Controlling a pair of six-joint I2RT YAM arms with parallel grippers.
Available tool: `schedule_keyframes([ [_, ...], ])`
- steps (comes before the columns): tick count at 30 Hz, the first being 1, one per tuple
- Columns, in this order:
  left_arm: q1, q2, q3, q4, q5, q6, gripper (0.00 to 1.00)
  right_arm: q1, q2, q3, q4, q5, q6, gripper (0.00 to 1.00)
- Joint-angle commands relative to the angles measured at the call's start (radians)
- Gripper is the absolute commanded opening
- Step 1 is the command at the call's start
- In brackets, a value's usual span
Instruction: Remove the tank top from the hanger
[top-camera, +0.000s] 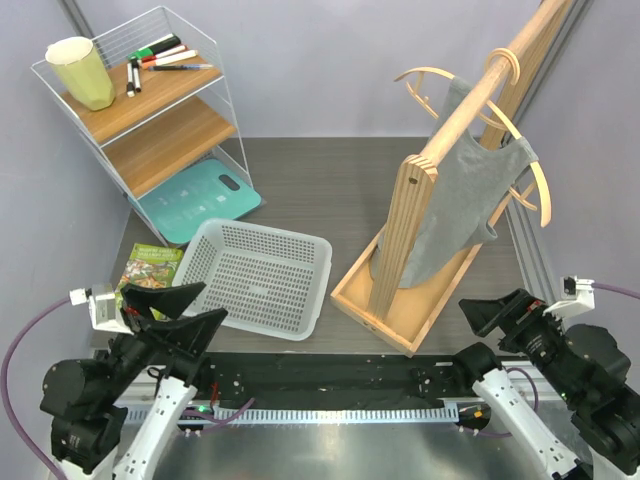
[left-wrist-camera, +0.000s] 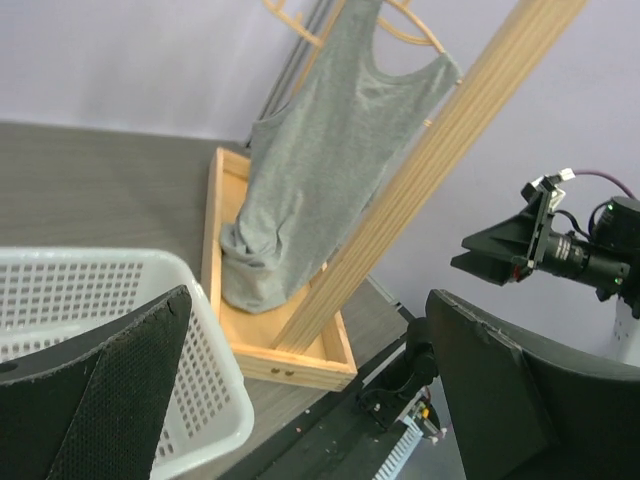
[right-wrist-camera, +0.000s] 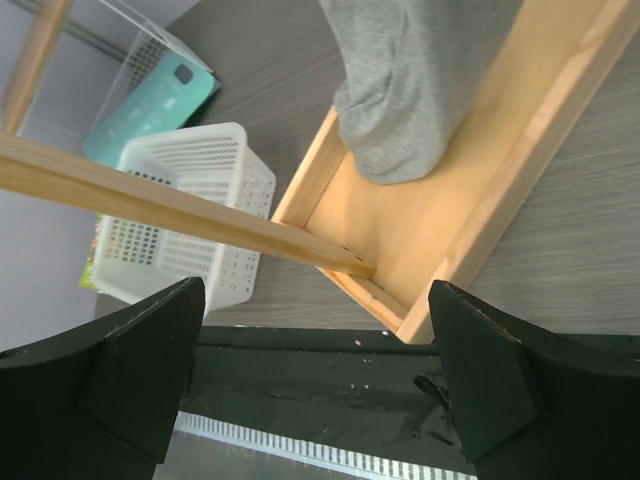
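Note:
The grey tank top (top-camera: 470, 195) hangs on a curved pale-wood hanger (top-camera: 537, 182) from the thick wooden rail (top-camera: 480, 95); its hem bunches in the wooden tray base (top-camera: 385, 310). It also shows in the left wrist view (left-wrist-camera: 320, 170) and the right wrist view (right-wrist-camera: 420, 80). My left gripper (top-camera: 165, 305) is open and empty near the front left. My right gripper (top-camera: 495, 310) is open and empty at the front right, near the tray's corner.
A white perforated basket (top-camera: 262, 275) sits left of the wooden stand. A wire shelf (top-camera: 150, 110) with a cup and markers stands at the back left, a teal cutting board (top-camera: 200, 200) under it. A green book (top-camera: 150, 268) lies near the left gripper.

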Motion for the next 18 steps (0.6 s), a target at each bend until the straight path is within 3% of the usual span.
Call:
schedule_keyframes([
  [1, 0.003, 0.114, 0.088, -0.208, -0.078, -0.052, 1.00, -0.006, 0.034, 0.035, -0.075, 0.089, -0.039, 1.00],
  [8, 0.003, 0.278, 0.206, -0.413, 0.021, -0.034, 1.00, -0.006, -0.012, 0.131, -0.040, 0.174, -0.025, 1.00],
  [12, 0.003, 0.291, 0.167, -0.330, 0.150, -0.054, 1.00, -0.002, -0.042, 0.185, 0.000, 0.218, -0.096, 1.00],
  [18, 0.003, 0.237, 0.067, -0.186, 0.201, -0.146, 1.00, 0.025, 0.103, 0.216, -0.039, 0.257, -0.197, 1.00],
])
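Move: The tank top hangs about 26 cm ahead of the right hand, some 3 cm to its right and 8 cm lower; its hanger is about 30 cm ahead, 5 cm right, 9 cm higher. The stand's near post rises 14 cm ahead and 8 cm left of that hand, its middle 8 cm lower. From the left hand the tank top is about 26 cm ahead, 32 cm right and 17 cm lower; the white basket sits 18 cm straight ahead, 34 cm below. Touching nothing, the left hand heads down and to its right towards the tank top, about 5 cm lower, first easing forward then drawing slightly back, and tips its fingers down nearly 30 degrees. The right hand dips a little, then swings right and up, about 5 cm each, while backing a bit away from the tank top and tilting its fingers up some 10 degrees. Both grippers stay wide open. ##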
